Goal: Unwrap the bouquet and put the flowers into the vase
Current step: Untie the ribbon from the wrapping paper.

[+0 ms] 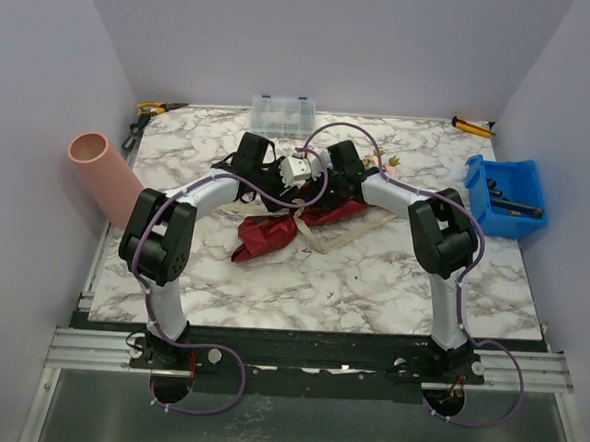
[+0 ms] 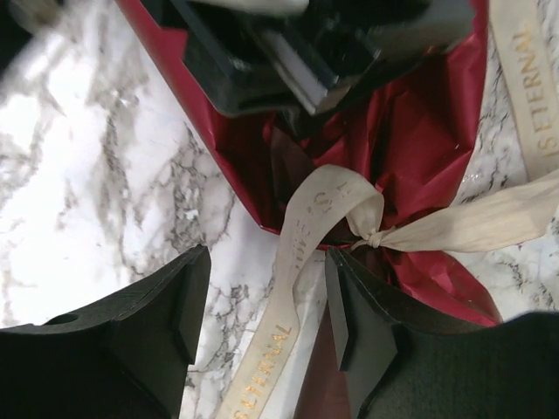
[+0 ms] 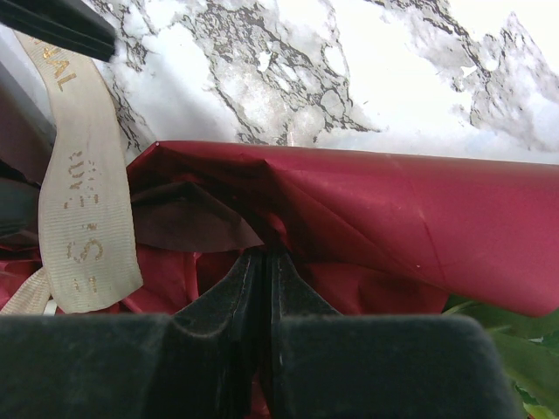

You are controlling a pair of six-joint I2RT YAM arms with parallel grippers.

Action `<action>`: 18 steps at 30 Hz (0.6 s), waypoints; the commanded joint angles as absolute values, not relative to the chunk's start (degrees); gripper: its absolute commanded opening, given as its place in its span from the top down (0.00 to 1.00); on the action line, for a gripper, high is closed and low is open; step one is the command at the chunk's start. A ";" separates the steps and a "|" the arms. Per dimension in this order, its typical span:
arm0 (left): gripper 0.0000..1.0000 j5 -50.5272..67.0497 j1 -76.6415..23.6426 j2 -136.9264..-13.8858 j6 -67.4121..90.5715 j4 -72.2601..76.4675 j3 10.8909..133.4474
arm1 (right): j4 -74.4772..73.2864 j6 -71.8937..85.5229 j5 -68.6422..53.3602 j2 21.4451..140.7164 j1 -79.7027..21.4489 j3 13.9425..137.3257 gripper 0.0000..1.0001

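Observation:
The bouquet (image 1: 274, 232) lies mid-table, a crumpled dark maroon sheet (image 2: 419, 131) tied with a beige ribbon (image 2: 306, 227) printed in gold. The ribbon's knot (image 2: 371, 236) sits just past my left gripper (image 2: 265, 262), which is open. One ribbon tail runs down between its jaws, not pinched. My right gripper (image 3: 266, 253) is shut on a fold of the maroon sheet (image 3: 393, 209). Green leaves (image 3: 524, 349) peek out at the sheet's right edge; some blooms show just past my right gripper. The salmon-pink vase (image 1: 103, 169) leans at the table's left edge, away from both grippers.
A blue bin (image 1: 505, 197) with tools stands at the right edge. A clear plastic box (image 1: 282, 113) sits at the back centre. Hand tools (image 1: 157, 107) lie at the back left, an orange-handled one (image 1: 473, 125) at the back right. Loose ribbon (image 1: 344, 234) trails right of the bouquet.

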State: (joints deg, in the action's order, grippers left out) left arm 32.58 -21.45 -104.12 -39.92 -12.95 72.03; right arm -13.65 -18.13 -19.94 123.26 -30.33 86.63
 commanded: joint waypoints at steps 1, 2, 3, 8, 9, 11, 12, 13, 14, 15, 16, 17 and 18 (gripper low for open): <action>0.38 31.52 -21.53 -108.28 -41.85 -15.43 74.40 | -23.92 -20.39 -12.42 130.86 -30.53 82.62 0.90; 0.38 31.41 -21.53 -108.95 -41.75 -15.39 74.70 | -23.91 -20.39 -12.44 130.87 -30.57 82.60 0.90; 0.38 31.15 -21.53 -109.44 -41.67 -15.32 75.00 | -23.86 -20.41 -12.41 130.87 -30.54 82.61 0.90; 0.48 29.39 -21.49 -111.25 -40.09 -13.59 76.00 | -23.91 -20.48 -12.31 130.95 -30.57 82.62 0.90; 0.53 29.28 -21.45 -111.15 -39.81 -13.08 75.90 | -23.89 -20.56 -12.22 130.96 -30.57 82.53 0.90; 0.64 29.54 -21.35 -110.34 -38.97 -11.84 75.40 | -23.81 -20.74 -11.83 131.04 -30.62 82.39 0.90; 0.71 29.68 -21.36 -109.80 -38.68 -11.39 75.19 | -23.83 -20.74 -11.78 131.04 -30.53 82.44 0.90; 0.79 30.04 -21.28 -109.09 -38.28 -10.99 74.91 | -23.82 -20.84 -11.69 131.11 -30.51 82.44 0.90; 0.86 30.46 -21.19 -108.41 -38.00 -10.60 74.72 | -23.82 -20.83 -11.66 131.13 -30.61 82.44 0.90; 0.94 30.67 -21.10 -107.59 -37.50 -10.37 74.50 | -23.82 -20.84 -11.61 131.13 -30.58 82.40 0.90; 1.00 30.79 -21.04 -106.93 -37.07 -10.14 74.35 | -23.77 -20.83 -11.50 131.22 -30.62 82.44 0.90; 1.00 31.12 -20.96 -105.97 -36.41 -9.88 74.19 | -23.90 -20.83 -11.43 131.25 -30.59 82.44 0.90; 1.00 31.71 -20.78 -105.14 -35.81 -9.70 74.02 | -23.91 -20.91 -11.24 131.35 -30.57 82.50 0.90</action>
State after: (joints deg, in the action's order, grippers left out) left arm 30.37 -21.50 -110.43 -38.85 -12.56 74.22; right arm -13.65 -18.17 -19.40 123.33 -30.33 86.63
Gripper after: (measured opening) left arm 0.029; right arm 0.102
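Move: The ribbon's loop, arching up from the bouquet's tie, lies about 4 cm below the open left fingers and 1 cm to their right, level with them fore and aft. From the left hand, the ribbon knot sits some 3 cm back, 3 cm right and 6 cm down; the wrapping tail is about 8 cm back, 5 cm left and 8 cm below. From the right hand, the loop is about 3 cm back, 4 cm left and 3 cm higher. The left fingertips close on the ribbon loop beside the knot and pinch it: the open hand first sinks about 4 cm onto the loop, then shuts fully while easing forward roughly 1 cm and only just starting to rise. The right hand stays in place, still shut on the red wrapping paper. ##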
